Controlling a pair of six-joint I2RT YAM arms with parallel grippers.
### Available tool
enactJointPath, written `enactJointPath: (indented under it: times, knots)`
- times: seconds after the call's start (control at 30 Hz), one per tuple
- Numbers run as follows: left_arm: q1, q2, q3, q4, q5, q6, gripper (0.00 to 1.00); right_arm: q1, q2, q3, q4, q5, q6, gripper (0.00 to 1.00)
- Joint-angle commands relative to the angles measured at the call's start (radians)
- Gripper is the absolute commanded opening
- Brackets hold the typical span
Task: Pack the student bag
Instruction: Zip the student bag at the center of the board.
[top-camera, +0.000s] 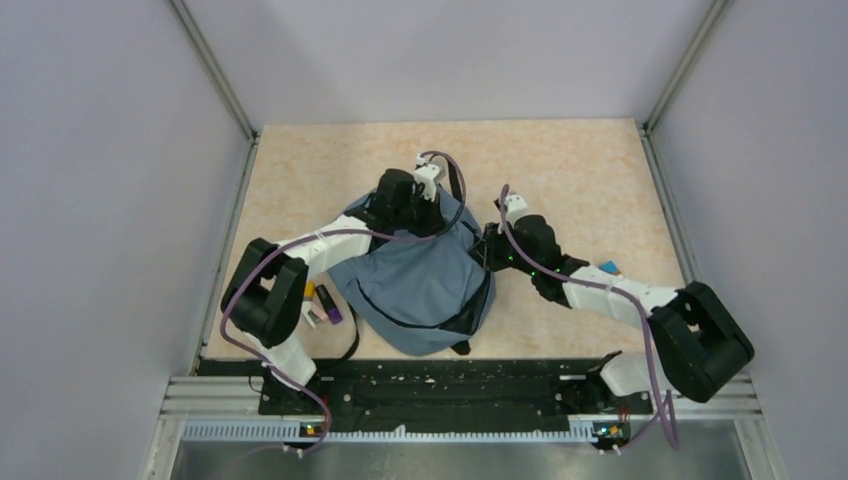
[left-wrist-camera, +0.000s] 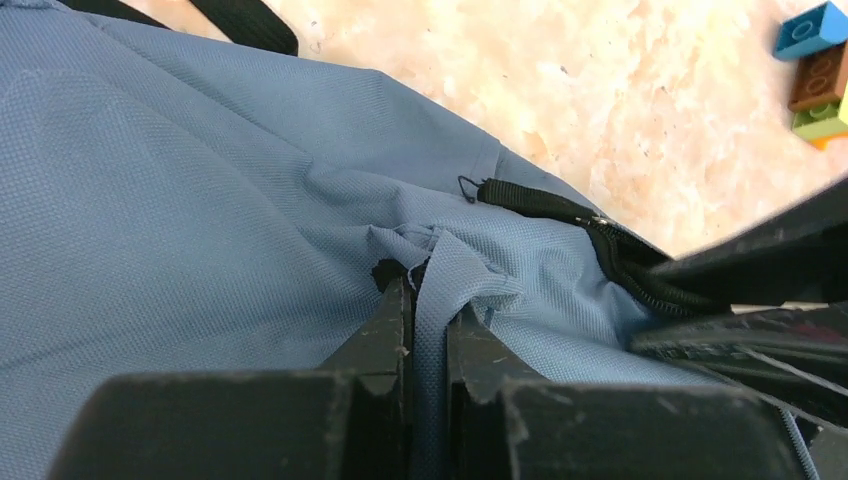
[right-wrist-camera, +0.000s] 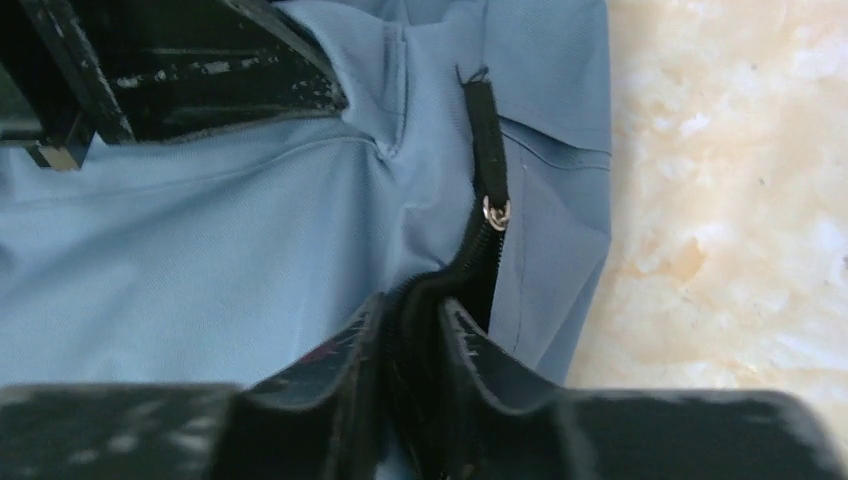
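Observation:
The student bag (top-camera: 420, 285), grey-blue with a black zipper, lies in the middle of the table between the two arms. My left gripper (top-camera: 425, 215) is at the bag's far edge. In the left wrist view it (left-wrist-camera: 430, 298) is shut on a raised fold of the bag's fabric (left-wrist-camera: 200, 200), beside the end of the zipper (left-wrist-camera: 540, 203). My right gripper (top-camera: 487, 248) is at the bag's right side. In the right wrist view it (right-wrist-camera: 412, 305) is opening around the black zipper edge just below the metal slider (right-wrist-camera: 496, 212). The bag's inside is hidden.
Small items (top-camera: 322, 305) lie by the left arm at the bag's left edge. A blue brick (top-camera: 608, 268) sits beside the right arm. Coloured toy bricks (left-wrist-camera: 815, 70) show on the table beyond the bag. Grey walls enclose the table on three sides.

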Motion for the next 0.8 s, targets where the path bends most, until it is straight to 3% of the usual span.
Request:
enactJointPath:
  times: [0.0, 0.07, 0.13, 0.53, 0.77]
  knots:
    - [0.0, -0.036, -0.06, -0.038, 0.017, 0.099, 0.0, -0.006, -0.085, -0.017, -0.176, 0.035, 0.054, 0.38]
    - [-0.001, -0.054, -0.08, -0.05, 0.038, 0.127, 0.0, -0.051, -0.093, 0.007, -0.178, -0.021, 0.065, 0.51]
    - [-0.001, -0.073, -0.103, -0.044, 0.056, 0.143, 0.0, -0.099, -0.081, 0.035, -0.163, -0.086, 0.069, 0.56]
    - [-0.001, -0.113, -0.148, -0.013, 0.065, 0.129, 0.0, -0.188, 0.189, 0.226, -0.025, -0.334, 0.057, 0.58]
    - [-0.002, -0.127, -0.15, -0.014, 0.061, 0.124, 0.0, -0.188, 0.25, 0.288, -0.042, -0.289, -0.087, 0.61]
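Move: Pinched in the right fingers is the black zipper edge. The zipper pull they go back for lies about 4 cm ahead of that hand, 1 cm to its left and a touch lower. The fabric fold in the left fingers is some 7 cm ahead and 8 cm left of the right hand; the handle loop is roughly 17 cm ahead and 6 cm left, some 5 cm lower. From the left hand, the pull lies about 3 cm back and 7 cm right. Letting go of the zipper edge, the right hand opens to a bit over half, eases about 2 cm right and slightly up, then swings forward to end some 5 cm ahead, dipping and tipping its fingers down about 10 degrees, with them open on either side of the zipper pull. The left hand keeps its pinch on the fabric fold, drawing it back under 2 cm and slightly left. ##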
